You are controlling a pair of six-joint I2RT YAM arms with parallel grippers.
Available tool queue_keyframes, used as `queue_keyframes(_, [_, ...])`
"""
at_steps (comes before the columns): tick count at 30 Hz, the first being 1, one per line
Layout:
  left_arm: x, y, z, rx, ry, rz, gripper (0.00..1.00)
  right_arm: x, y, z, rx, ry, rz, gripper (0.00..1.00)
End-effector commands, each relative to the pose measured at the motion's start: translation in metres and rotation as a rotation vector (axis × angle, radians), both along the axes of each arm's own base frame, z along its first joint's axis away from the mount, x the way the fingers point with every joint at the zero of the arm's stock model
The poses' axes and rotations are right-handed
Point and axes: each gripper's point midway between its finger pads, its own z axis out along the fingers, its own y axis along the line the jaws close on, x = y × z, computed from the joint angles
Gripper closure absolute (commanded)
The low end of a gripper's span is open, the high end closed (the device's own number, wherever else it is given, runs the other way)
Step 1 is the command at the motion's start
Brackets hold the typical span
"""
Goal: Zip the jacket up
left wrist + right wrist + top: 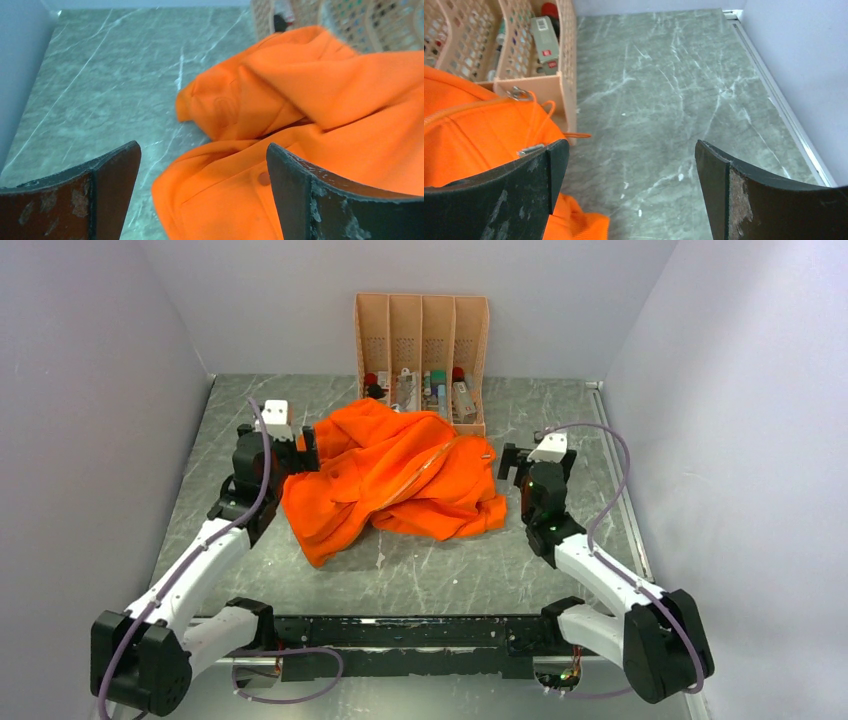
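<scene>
The bright orange jacket (395,476) lies crumpled in the middle of the grey marbled table (430,570). A line of its zipper (425,468) runs diagonally across the top. My left gripper (300,450) hovers at the jacket's left edge, open, with orange cloth (225,195) and a snap button (264,178) below the gap and nothing pinched. My right gripper (513,465) stands open just off the jacket's right edge. In the right wrist view the metal zipper end (530,149) and a ring pull (518,92) lie by the left finger (524,190), on the orange cloth.
A tan slotted organiser (421,358) holding small bottles stands at the back, touching the jacket's far edge (549,95). Grey walls close in left, right and behind. A raised rail (774,95) runs along the table's right edge.
</scene>
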Motion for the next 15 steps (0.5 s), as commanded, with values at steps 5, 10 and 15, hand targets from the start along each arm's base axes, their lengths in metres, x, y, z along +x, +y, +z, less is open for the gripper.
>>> queue_keyframes(5, [0.013,0.043,-0.062,0.136,0.036,0.093,0.0,-0.01,-0.038,-0.033,-0.087,-0.046,-0.182,0.01])
queue_keyframes(10, [0.025,0.046,-0.104,0.087,0.072,0.059,0.0,-0.013,-0.043,-0.055,-0.114,-0.062,-0.192,0.01])
queue_keyframes(15, [0.033,0.074,-0.131,0.101,0.067,0.134,0.0,-0.007,-0.05,-0.066,-0.162,-0.081,-0.218,0.01])
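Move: The jacket lies crumpled, its middle about 21 cm to the right of the left hand, level with it and some 20 cm below. From the right hand, the jacket's middle is about 28 cm to the left, level ahead and roughly 16 cm below. The compartment box stands about 18 cm farther out than the right hand and 24 cm to its left. Both open, empty hands sink beside the jacket, left about 14 cm while drifting left, right about 9, drifting right. ##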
